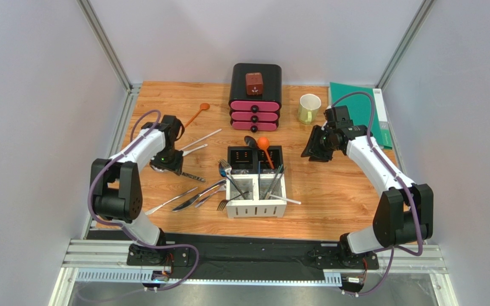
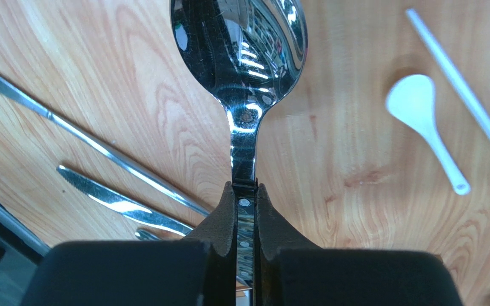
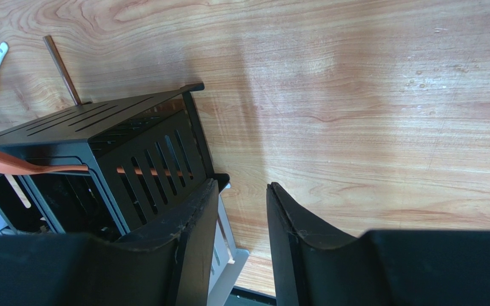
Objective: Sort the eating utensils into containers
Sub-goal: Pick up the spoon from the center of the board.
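Note:
My left gripper point(image 2: 246, 191) is shut on the handle of a silver metal spoon point(image 2: 241, 57), whose bowl points away over the wood; from above the gripper point(image 1: 167, 162) is at the table's left. Beside it lie a white plastic spoon point(image 2: 420, 108), a white stick point(image 2: 465, 95) and a knife point(image 2: 120, 204). More silver utensils point(image 1: 193, 196) lie left of the four-compartment caddy point(image 1: 254, 209), which holds an orange spoon point(image 1: 264, 148), a black spoon point(image 1: 251, 141) and metal pieces. My right gripper point(image 1: 314, 145) hangs open and empty right of the caddy, near its black wall point(image 3: 152, 159).
A black-and-pink drawer box point(image 1: 255, 95) stands at the back centre, with a pale green mug point(image 1: 309, 108) and a green folder point(image 1: 356, 105) to its right. An orange spoon point(image 1: 198, 113) lies at the back left. A brown chopstick point(image 3: 62, 70) lies beyond the caddy.

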### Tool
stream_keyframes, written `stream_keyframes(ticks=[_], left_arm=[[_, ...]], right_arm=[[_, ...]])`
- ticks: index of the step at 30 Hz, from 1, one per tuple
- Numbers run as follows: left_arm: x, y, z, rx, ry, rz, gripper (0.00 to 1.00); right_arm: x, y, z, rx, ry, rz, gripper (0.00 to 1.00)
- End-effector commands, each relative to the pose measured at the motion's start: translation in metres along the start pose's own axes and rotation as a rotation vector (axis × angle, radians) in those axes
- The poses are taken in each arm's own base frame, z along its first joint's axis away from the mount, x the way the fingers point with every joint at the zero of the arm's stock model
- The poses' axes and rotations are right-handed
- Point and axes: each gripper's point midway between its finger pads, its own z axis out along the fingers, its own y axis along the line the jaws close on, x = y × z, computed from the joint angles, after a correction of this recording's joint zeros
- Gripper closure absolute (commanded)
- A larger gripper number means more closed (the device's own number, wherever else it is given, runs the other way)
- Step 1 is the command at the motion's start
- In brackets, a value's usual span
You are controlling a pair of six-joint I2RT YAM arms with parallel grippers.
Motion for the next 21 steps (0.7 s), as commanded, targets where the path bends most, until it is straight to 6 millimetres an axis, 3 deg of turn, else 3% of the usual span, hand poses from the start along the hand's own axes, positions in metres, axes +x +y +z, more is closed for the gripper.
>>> stream_keyframes(ticks=[1,4,8,17,21], left_arm=[[-0.027,-0.029,-0.039,0.15,-0.108,0.067,1.0],[-0.037,-0.034,-0.059,0.204,-0.17,0.136,1.0],[-0.05,-0.037,-0.104,0.311,-0.318,0.254,1.0],[-0.036,-0.027,-0.21,0.728,-0.468,0.501,1.0],[-0.032,-0.028,-0.233,0.846,-0.49,0.554,1.0]], right_arm=[[-0.012,0.013,-0.012,-0.059,-0.061,-0.008,0.61],[-0.011,0.014,-0.014,-0.064,-0.066,-0.01,0.62],[-0.01,0.013,-0.016,-0.061,-0.071,-0.011,0.62],[-0.016,0.014,-0.017,-0.06,-0.088,0.001,0.61],[-0.014,0.014,-0.015,-0.062,-0.081,0.013,0.62]])
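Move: The left hand already holds the metal spoon, roughly 4 cm above the board. The likely goal, the white container, is about 30 cm to its right and 7 cm nearer the base, with the black container 29 cm right and 4 cm ahead. The white spoon lies 8 cm ahead and 6 cm right, and the butter knife 10 cm back and 2 cm left. From the right hand, the white container is about 20 cm left and 12 cm back. With its fingers still shut on the metal spoon's handle just below the bowl, the left hand lifts almost straight up from the board, some 21 cm and gathering speed, bowing about 3 cm forward before coming back. As it climbs, the wrist swings the downward fingers forward by roughly 40 degrees and turns about 35 degrees clockwise, so the spoon swings round with the hand. ##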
